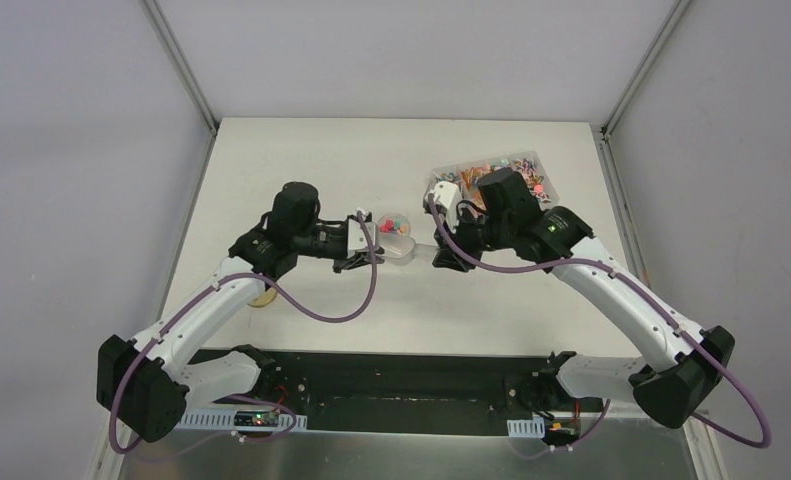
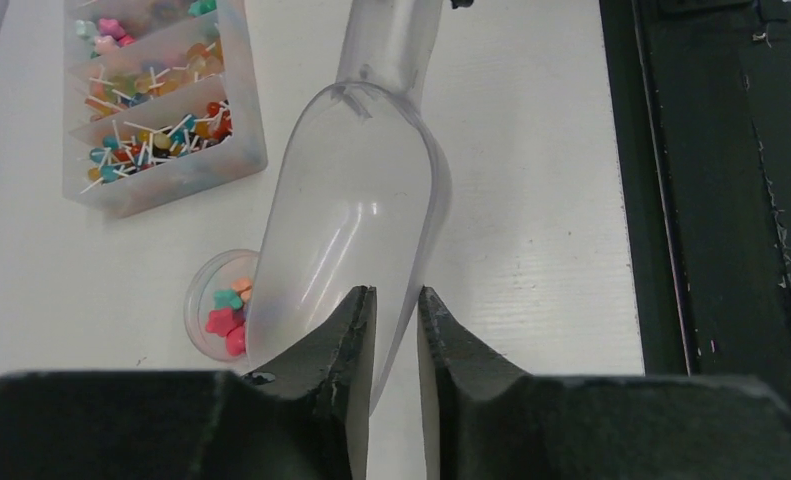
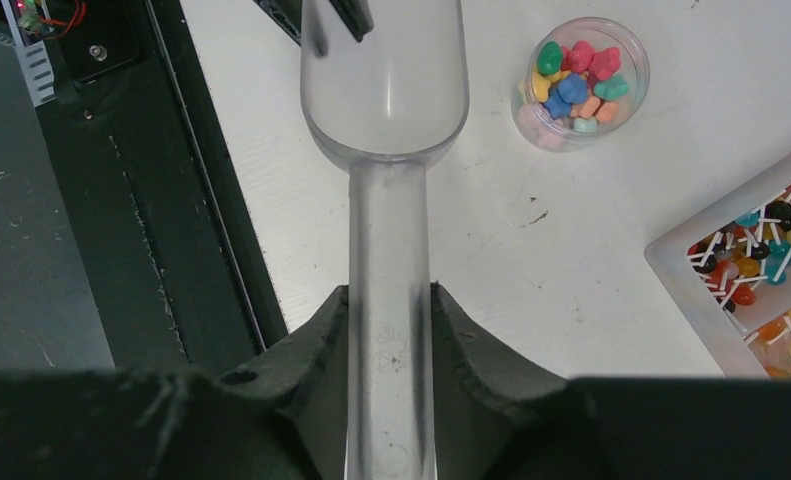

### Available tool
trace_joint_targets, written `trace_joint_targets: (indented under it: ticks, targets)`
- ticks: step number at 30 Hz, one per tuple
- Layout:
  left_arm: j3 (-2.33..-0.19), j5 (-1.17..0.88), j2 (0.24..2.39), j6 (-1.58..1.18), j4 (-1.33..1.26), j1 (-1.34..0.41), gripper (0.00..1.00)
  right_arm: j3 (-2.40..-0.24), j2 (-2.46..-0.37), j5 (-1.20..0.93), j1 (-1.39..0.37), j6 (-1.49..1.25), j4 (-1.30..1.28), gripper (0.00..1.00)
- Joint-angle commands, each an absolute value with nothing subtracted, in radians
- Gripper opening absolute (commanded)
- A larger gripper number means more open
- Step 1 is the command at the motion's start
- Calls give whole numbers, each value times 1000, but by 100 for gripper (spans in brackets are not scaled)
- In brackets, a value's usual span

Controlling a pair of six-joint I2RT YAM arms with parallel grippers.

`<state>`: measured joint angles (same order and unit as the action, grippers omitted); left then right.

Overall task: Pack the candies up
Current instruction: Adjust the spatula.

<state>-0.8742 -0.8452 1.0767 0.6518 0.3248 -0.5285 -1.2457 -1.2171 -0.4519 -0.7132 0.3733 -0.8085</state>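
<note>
The candies (image 3: 574, 85) are small coloured pieces in a little round clear jar (image 3: 639, 70), which also shows in the left wrist view as the jar (image 2: 203, 300) and from above as the jar (image 1: 394, 228). A clear plastic scoop (image 1: 412, 250) hangs empty just in front of the jar, between the two arms. My right gripper (image 3: 391, 290) is shut on the scoop's handle (image 3: 389, 230). My left gripper (image 2: 398, 292) has its jaws narrowed on the front rim of the scoop's bowl (image 2: 361, 200), and the thin wall runs across between both fingers. The bowl partly covers the jar in that view.
A clear compartment tray (image 1: 546, 182) of lollipops and sweets stands at the back right, close behind my right wrist. A round wooden disc (image 1: 263, 298) lies under my left forearm. The black base strip (image 3: 201, 200) runs along the table's near edge.
</note>
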Motion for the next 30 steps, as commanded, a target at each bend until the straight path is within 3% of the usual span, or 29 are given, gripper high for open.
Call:
trace_joint_targets:
  ticks: [1,5,7,13,21,25,28,30]
  targets:
    - [-925,-894,1103,713,330,-526,13,-1293,-1236,-523,-692,417,-777,0]
    - [-927,-877,1119,740,376,-526,0,-1295,-1243,-598,-636,413,-754,2]
    - [-928,-872,1127,737,386,-526,0,-1275,-1231,-653,-595,407,-716,5]
    - [-936,-908,1128,721,386,-525,0,-1153,-1147,-870,-477,323,-531,28]
    - [-895,-881,1087,681,306,-525,0,-1061,-1101,-992,-418,210,-365,30]
    - [-882,-871,1097,677,297,-525,0,-1059,-1099,-1013,-401,183,-325,21]
    - [-872,-856,1095,664,284,-525,0,-1063,-1104,-1012,-384,178,-315,0]
    - [-868,-826,1088,634,260,-525,2,-1061,-1102,-1007,-374,178,-310,0]
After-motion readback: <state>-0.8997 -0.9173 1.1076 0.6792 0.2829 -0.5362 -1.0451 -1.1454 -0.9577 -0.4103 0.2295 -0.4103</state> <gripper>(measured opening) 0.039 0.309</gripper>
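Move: The left hand's partly open fingers are right beside the spatula blade, whose middle lies some 4 cm to the right and about 1 cm ahead, level with them. The right hand already holds the handle, with that blade about 8 cm to its left and 1 cm ahead. The candy cup is about 11 cm ahead of the left hand, 3 cm to its right and 12 cm lower. The candy box's middle is roughly 22 cm ahead of the right hand, 13 cm right and 12 cm below. The left hand shuts its fingers on the free edge of the spatula blade and keeps the pinch, dipping about 1 cm and then easing back up. The right hand, keeping its grip on the handle, sinks a touch, then goes up some 3 cm and forward a little over 2 cm while tilting its steeply down-pointing fingers about 25 degrees up towards level, pivoting around the handle against the left hand's hold. ##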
